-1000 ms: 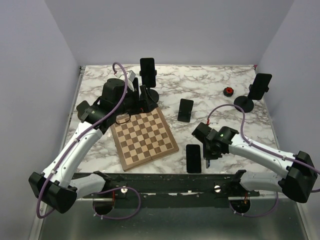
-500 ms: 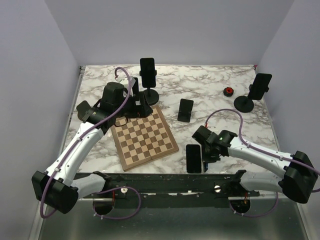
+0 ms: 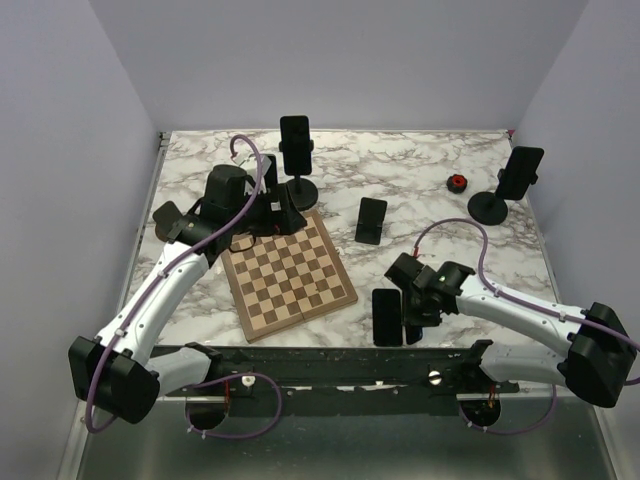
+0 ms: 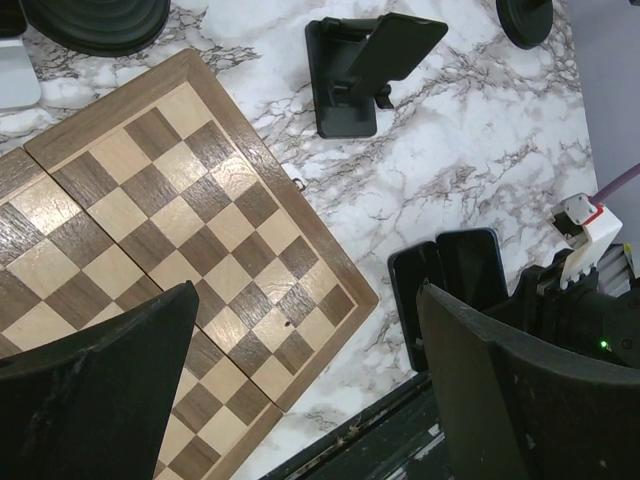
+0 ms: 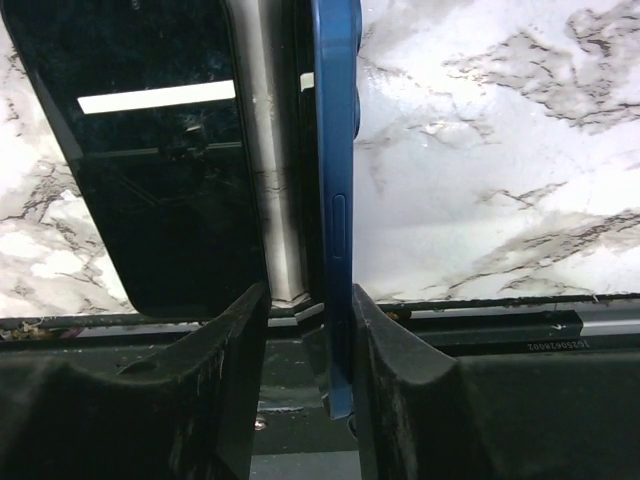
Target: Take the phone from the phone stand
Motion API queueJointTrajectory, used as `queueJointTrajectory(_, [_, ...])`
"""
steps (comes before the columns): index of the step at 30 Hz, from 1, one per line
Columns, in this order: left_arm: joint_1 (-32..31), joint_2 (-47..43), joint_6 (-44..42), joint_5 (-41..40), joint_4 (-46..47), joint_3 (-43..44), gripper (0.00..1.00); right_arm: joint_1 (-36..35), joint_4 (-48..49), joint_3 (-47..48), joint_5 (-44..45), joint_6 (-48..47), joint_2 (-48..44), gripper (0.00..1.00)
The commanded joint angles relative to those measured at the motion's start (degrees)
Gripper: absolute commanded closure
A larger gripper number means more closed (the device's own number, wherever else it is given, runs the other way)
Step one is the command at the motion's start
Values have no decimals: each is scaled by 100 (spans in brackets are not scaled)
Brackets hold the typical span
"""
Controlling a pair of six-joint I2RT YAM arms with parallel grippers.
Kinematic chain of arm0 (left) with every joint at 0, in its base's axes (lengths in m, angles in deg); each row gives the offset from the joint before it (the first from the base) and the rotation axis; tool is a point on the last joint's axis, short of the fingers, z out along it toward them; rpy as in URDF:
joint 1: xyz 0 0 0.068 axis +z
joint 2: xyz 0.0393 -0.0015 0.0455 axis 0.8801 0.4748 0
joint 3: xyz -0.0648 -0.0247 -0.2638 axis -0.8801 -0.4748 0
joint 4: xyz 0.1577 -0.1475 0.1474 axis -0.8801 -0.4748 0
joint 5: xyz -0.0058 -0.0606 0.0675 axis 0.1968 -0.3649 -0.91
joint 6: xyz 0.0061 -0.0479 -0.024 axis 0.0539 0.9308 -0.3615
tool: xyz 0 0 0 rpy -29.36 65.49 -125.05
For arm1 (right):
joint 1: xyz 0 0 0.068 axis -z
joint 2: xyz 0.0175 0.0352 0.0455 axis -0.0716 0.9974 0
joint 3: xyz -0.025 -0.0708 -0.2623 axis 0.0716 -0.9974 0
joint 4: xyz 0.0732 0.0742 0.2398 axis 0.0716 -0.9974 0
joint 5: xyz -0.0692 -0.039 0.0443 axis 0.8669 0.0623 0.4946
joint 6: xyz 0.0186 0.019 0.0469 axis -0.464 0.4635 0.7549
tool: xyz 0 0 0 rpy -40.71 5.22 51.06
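My right gripper (image 3: 411, 318) (image 5: 307, 290) is low at the table's near edge. A blue phone (image 5: 335, 150) stands on its edge between the jaws. It touches the right finger (image 5: 400, 380), with a clear gap to the left finger (image 5: 220, 380), so the jaws are parted. A black phone (image 3: 386, 317) (image 5: 150, 150) lies flat just left of it. My left gripper (image 3: 272, 215) (image 4: 307, 300) is open and empty over the chessboard's far corner. Two phones sit on stands: a tall stand (image 3: 295, 140) at the back and one at the right (image 3: 522, 170); a low stand (image 3: 371, 220) (image 4: 390, 45) mid-table is empty.
A wooden chessboard (image 3: 290, 275) (image 4: 150, 220) lies left of centre. A small red object (image 3: 457, 182) sits at the back right. The tall stand's round base (image 3: 300, 190) is just beyond my left gripper. The table's near edge (image 5: 480, 300) is directly under the right gripper.
My right gripper has moved down and toward the near edge with the blue phone, ending beside the flat black phone. My left gripper has drawn back a little from the tall stand.
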Motion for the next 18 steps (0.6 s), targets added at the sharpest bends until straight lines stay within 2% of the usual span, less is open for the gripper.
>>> queueJointTrajectory(1, [41,40,46,302,197,-148,1,24,-245,-1,376,279,6,53])
queueJointTrajectory(4, [37,56,43,316,206,-150,1,21,-237,-14,447,325,30,42])
queueJointTrajectory(13, [43,94,95,366,224,-150,1,25,-483,158,890,560,328,20])
queueJointTrajectory(18, [42,34,154,282,198,-168,1,25,-481,364,963,478,344,14])
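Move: The phone being laid down stands on its long edge between the right fingertips, its middle about 3 cm ahead of the hand and 2 cm below it, laterally in line. The phone lying flat has its middle 3 cm ahead, 6 cm to the left and 5 cm below; the empty phone stand is some 27 cm ahead, 12 cm left. From the left hand, the standing phone lies about 17 cm back, 30 cm right and 18 cm below. Lay the edge-standing phone over to the right: spread the right fingers from under half open to nearly full while easing that gripper about 2 cm right, away from the phone already flat. Roll the hand some 10 degrees, left side down, staying low so the fingertips end straddling the phone's near end. Keep the left gripper wide open and nearly still. ##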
